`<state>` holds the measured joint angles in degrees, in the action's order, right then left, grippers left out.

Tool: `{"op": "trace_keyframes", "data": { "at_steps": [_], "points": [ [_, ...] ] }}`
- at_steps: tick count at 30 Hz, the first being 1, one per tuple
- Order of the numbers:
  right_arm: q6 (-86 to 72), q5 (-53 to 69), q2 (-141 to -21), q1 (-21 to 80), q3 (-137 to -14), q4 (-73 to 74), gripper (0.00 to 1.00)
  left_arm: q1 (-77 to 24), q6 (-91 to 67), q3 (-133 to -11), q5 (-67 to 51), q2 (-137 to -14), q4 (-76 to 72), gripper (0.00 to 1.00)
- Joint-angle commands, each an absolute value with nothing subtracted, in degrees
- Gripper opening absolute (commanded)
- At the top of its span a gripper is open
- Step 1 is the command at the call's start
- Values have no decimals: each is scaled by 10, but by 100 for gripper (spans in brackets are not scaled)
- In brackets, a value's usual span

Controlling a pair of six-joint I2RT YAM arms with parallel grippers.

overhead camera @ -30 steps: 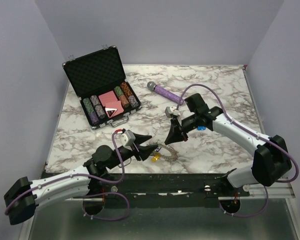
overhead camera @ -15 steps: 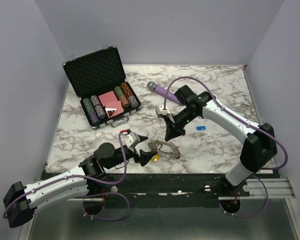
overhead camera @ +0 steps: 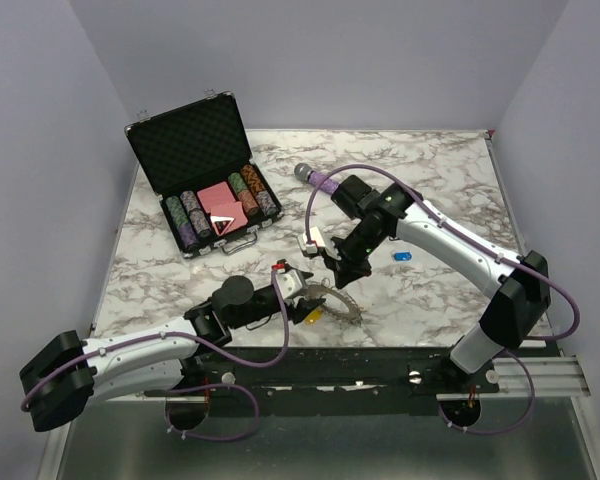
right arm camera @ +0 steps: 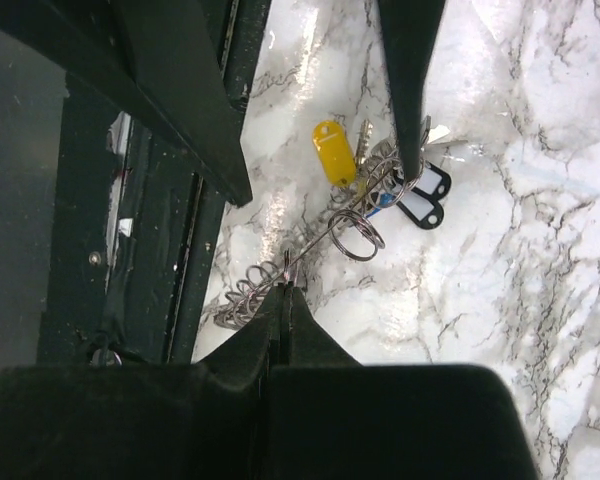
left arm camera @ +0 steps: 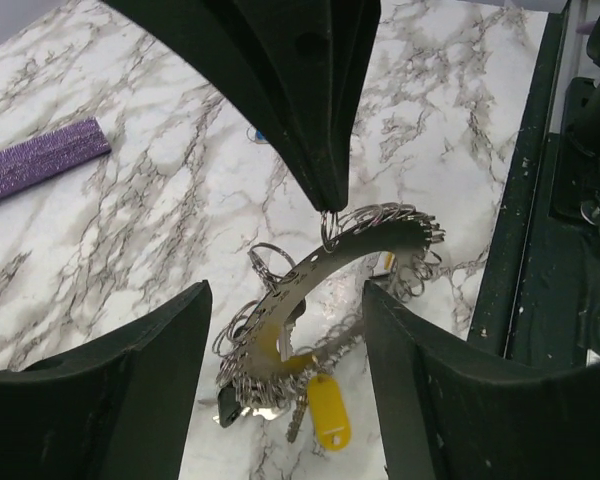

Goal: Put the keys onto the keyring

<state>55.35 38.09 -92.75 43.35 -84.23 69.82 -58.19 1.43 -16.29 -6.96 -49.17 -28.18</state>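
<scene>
The keyring (overhead camera: 338, 303) is a wide toothed metal ring near the table's front edge, tilted with one side raised. My right gripper (overhead camera: 344, 277) is shut, and its tips (right arm camera: 285, 290) pinch the ring's raised edge (left arm camera: 325, 255). Keys hang bunched on the ring's low side, among them a yellow-capped one (left arm camera: 328, 410) and a black-and-white one (right arm camera: 425, 190). A blue-capped key (overhead camera: 404, 256) lies alone on the marble to the right. My left gripper (overhead camera: 302, 290) is open. Its fingers (left arm camera: 110, 400) straddle the ring's low part (left arm camera: 285, 300) without touching it.
An open black case (overhead camera: 205, 190) with poker chips and cards stands at the back left. A purple microphone (overhead camera: 325, 183) lies behind the right arm. The table's dark front rail (left arm camera: 570, 200) runs right beside the ring.
The left gripper opened a little more and moved down around the ring's low side. The right gripper barely moved and still pinches the ring's raised rim.
</scene>
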Motion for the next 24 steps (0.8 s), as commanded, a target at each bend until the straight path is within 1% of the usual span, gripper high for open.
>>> {"op": "trace_keyframes", "data": {
  "at_steps": [1,4,6,10,16,23,24],
  "points": [
    [535,357,-933,435,-866,718,0,-581,46,-197,-116,-552,-370,66],
    [533,361,-933,436,-867,721,0,-582,40,-193,-122,-558,-395,60],
    [531,363,-934,436,-867,722,0,-582,36,-185,-120,-552,-409,59],
    [529,373,-936,436,-867,722,0,-583,37,-178,-134,-535,-408,54],
    [519,385,-940,435,-874,719,0,-582,28,-182,-163,-555,-406,42],
    [513,391,-940,436,-875,716,0,-582,18,-182,-171,-579,-427,40],
    [512,394,-940,435,-875,716,0,-582,18,-183,-173,-583,-429,38]
  ]
}}
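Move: The small wire loop on the keyring's rim, pinched in the right fingertips, lies about 5 cm to the left gripper's right, some 1 cm ahead and nearly level with it. The keyring's big hoop hangs from there, its middle around 4 cm right, 3 cm back and 3 cm below the left gripper. The yellow tag is roughly 4 cm back, 1 cm right and 6 cm down. For the right hand, the loop is right between its pads. Bring the left gripper about 3 cm to the right, towards the loop in the right fingertips; once most of that is done, raise it some 3 cm, then let it sink about 1 cm. Narrow its fingers from wide to less than half open around the loop, turning the hand slightly clockwise. Hold the right gripper still and shut on the loop. ##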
